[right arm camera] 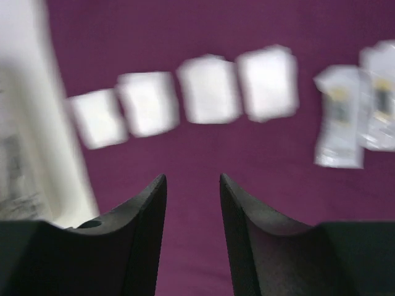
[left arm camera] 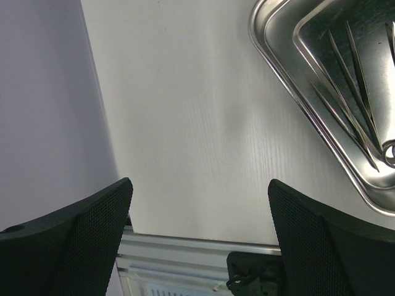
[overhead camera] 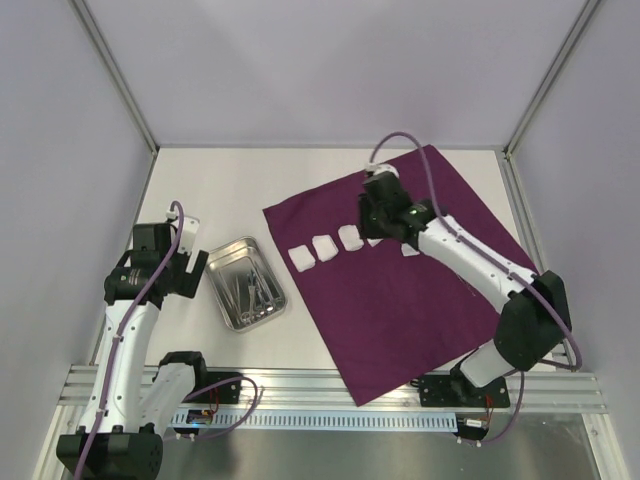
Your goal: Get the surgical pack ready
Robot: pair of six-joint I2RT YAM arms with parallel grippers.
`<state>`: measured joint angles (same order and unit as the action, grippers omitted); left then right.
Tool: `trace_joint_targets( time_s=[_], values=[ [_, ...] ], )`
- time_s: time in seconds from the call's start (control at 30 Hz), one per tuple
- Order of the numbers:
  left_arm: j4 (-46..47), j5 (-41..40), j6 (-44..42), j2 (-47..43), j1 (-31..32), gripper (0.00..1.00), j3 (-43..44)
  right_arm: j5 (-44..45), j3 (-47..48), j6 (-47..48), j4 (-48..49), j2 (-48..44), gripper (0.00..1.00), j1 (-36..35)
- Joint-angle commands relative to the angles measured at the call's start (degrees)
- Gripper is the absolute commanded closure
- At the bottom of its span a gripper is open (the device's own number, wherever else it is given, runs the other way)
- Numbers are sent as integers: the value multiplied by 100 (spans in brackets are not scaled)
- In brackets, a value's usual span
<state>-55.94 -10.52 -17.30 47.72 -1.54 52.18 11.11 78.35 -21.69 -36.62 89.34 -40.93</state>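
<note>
The surgical pack lies unpacked: a dark purple cloth [overhead camera: 420,300] is spread flat on the right half of the table. Several white gauze pads [overhead camera: 324,247] sit in a row near its left corner. Left of the cloth, on bare table, stands a shiny steel tray [overhead camera: 222,262] with thin instruments [overhead camera: 250,288] in it. My right gripper [overhead camera: 373,225] hovers over the row's right end, open and empty [right arm camera: 192,182], with the pads [right arm camera: 210,89] ahead of it. My left gripper [overhead camera: 192,268] is open beside the tray's left rim [left arm camera: 271,37], with nothing between its fingers [left arm camera: 199,191].
Two small clear packets [right arm camera: 339,117] lie on the cloth right of the pads. White walls with metal posts enclose the table on three sides. An aluminium rail [overhead camera: 330,390] runs along the near edge, and the cloth's near corner hangs over it.
</note>
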Motion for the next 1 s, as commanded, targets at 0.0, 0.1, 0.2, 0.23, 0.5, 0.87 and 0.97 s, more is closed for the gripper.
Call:
trace_joint_targets(
  time_s=[0.0, 0.1, 0.2, 0.23, 0.5, 0.87, 0.97],
  values=[
    [-189, 191, -107, -79, -30, 0, 213, 232, -916, 271, -618, -276, 58, 1067],
    [-172, 296, -116, -79, -30, 0, 134, 277, -1453, 359, -741, -487, 58, 2148],
    [-128, 358, -116, -35, -22, 0, 82, 172, -1840, 455, -654, -567, 59, 3106],
    [-93, 375, -107, -18, -22, 0, 81, 163, -1901, 516, -619, -576, 60, 3291],
    [66, 507, -124, 149, -30, 0, -6, -13, -2122, 1114, -477, -67, 58, 4418],
    [163, 481, -107, 220, -30, 0, -33, -127, -2043, 1229, -407, 347, 58, 4523],
    [163, 481, -98, 229, -22, 0, -24, -223, -2043, 1264, -285, 461, 58, 4576]
  ],
)
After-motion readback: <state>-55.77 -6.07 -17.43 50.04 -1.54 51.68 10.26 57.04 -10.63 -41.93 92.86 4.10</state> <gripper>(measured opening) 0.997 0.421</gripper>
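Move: The left-hand of the two remaining tweezers lies about 28 cm to the right gripper's right, 5 cm back and some 18 cm below it; the other tweezers lie 5 cm farther right and 1 cm farther out than those. Beside the way, at table height, the left packet is 14 cm right and 5 cm ahead of the gripper, the right packet 17 cm right and 7 cm ahead. From the left gripper, the left-hand tweezers are about 70 cm right, 6 cm ahead, 17 cm below. Sweep the right gripper fast to the right, about 30 cm, sinking as it goes past the near side of the two packets, towards the left-hand tweezers. Turn it some 35 degrees clockwise on the way and tip the fingers steeper towards the cloth, then ease down the last few centimetres, about 15 cm lower in all, keeping the fingers part open and stopping short of touching. ##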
